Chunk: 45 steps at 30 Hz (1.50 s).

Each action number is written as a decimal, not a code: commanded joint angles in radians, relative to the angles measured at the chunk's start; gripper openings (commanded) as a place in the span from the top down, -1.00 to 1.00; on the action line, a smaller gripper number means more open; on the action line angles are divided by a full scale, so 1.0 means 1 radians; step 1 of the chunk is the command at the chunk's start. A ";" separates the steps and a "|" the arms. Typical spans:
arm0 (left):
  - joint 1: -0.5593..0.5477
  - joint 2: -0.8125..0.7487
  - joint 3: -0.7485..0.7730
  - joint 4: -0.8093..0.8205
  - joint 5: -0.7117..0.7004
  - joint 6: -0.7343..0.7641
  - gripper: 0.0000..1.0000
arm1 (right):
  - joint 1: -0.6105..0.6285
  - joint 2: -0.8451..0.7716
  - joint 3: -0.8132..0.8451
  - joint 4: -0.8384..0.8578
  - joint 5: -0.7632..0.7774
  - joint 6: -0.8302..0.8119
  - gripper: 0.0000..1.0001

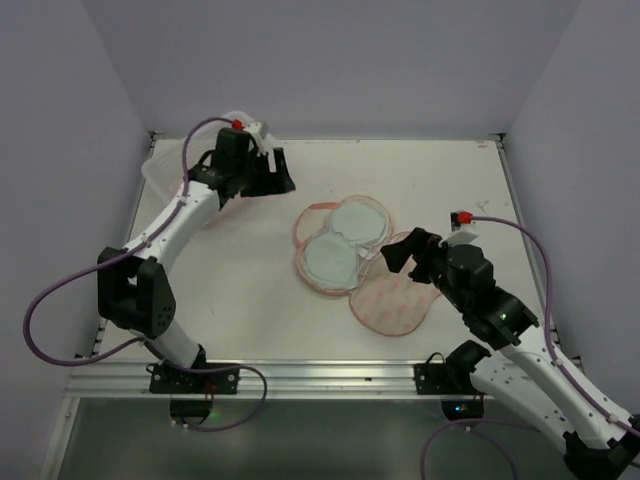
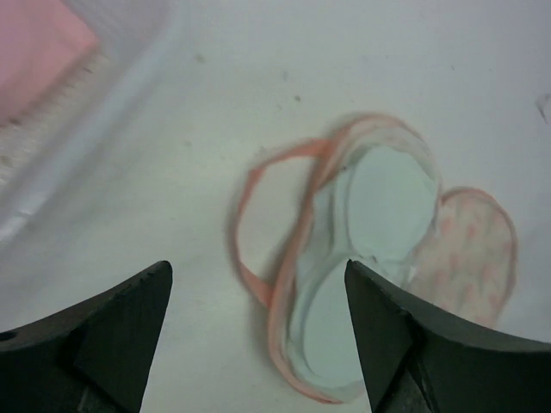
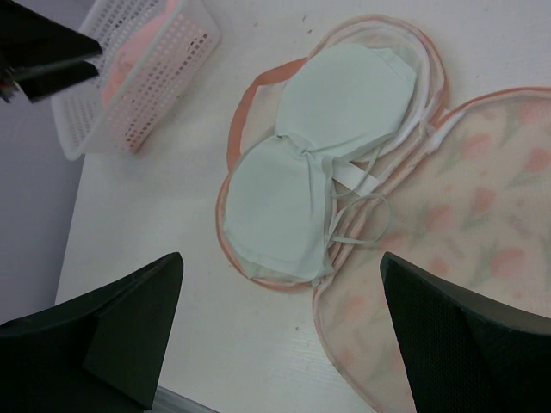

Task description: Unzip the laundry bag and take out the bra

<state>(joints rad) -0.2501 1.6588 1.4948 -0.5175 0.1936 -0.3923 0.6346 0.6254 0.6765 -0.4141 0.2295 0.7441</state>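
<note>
The laundry bag point(image 1: 392, 298) lies unzipped and spread open in the middle of the table, its printed lid flipped toward the near right point(image 3: 482, 241). The pale mint bra point(image 1: 340, 242) lies in the other half, cups up, and shows in the right wrist view point(image 3: 310, 146) and the left wrist view point(image 2: 370, 224). A pink loop point(image 2: 250, 224) trails off the bag's left side. My left gripper point(image 1: 272, 172) is open and empty, above the table at the far left, away from the bag. My right gripper point(image 1: 405, 252) is open and empty, just right of the bra above the lid.
A clear perforated plastic tub point(image 1: 165, 180) with pink cloth inside stands at the far left, under the left arm; it shows in the right wrist view point(image 3: 138, 82). Grey walls close in the table on three sides.
</note>
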 commanded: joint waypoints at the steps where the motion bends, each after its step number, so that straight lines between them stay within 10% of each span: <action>1: -0.099 -0.075 -0.178 0.115 0.055 -0.169 -0.63 | -0.003 -0.030 -0.023 0.037 0.033 0.014 -0.97; 13: -0.391 -0.067 -0.446 0.243 -0.078 -0.301 -0.33 | -0.001 -0.093 -0.087 0.035 0.013 0.061 -0.97; 45: -0.420 0.068 -0.424 0.260 -0.198 -0.280 0.17 | -0.001 -0.122 -0.127 0.021 -0.019 0.113 -0.97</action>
<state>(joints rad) -0.6586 1.7031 1.0477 -0.3065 -0.0082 -0.6708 0.6346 0.4980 0.5533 -0.4042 0.2161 0.8360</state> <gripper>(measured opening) 0.427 0.985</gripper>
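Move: The bra lies on the opened laundry bag some 11 cm back and 16 cm to the right of the left hand, about 18 cm lower. The basket's middle is roughly 6 cm ahead and 11 cm left of that hand, and the bag's opened flap some 20 cm back and 27 cm right. From the right hand, the bra is about 9 cm ahead, 10 cm left and 20 cm down. Coming away from the basket, the left hand sweeps back, down and to the right, about 15, 12 and 11 cm, towards the near-left cup of the bra while the fingers tip some 15 to 20 degrees further down. It then sinks another 4 cm to the cup's left edge, edging slightly forward on the way, as the wide-open fingers narrow to about half without shutting and the right hand eases 2 to 3 cm down and back, its fingers kept wide open; contact with the cup can't be made out. ##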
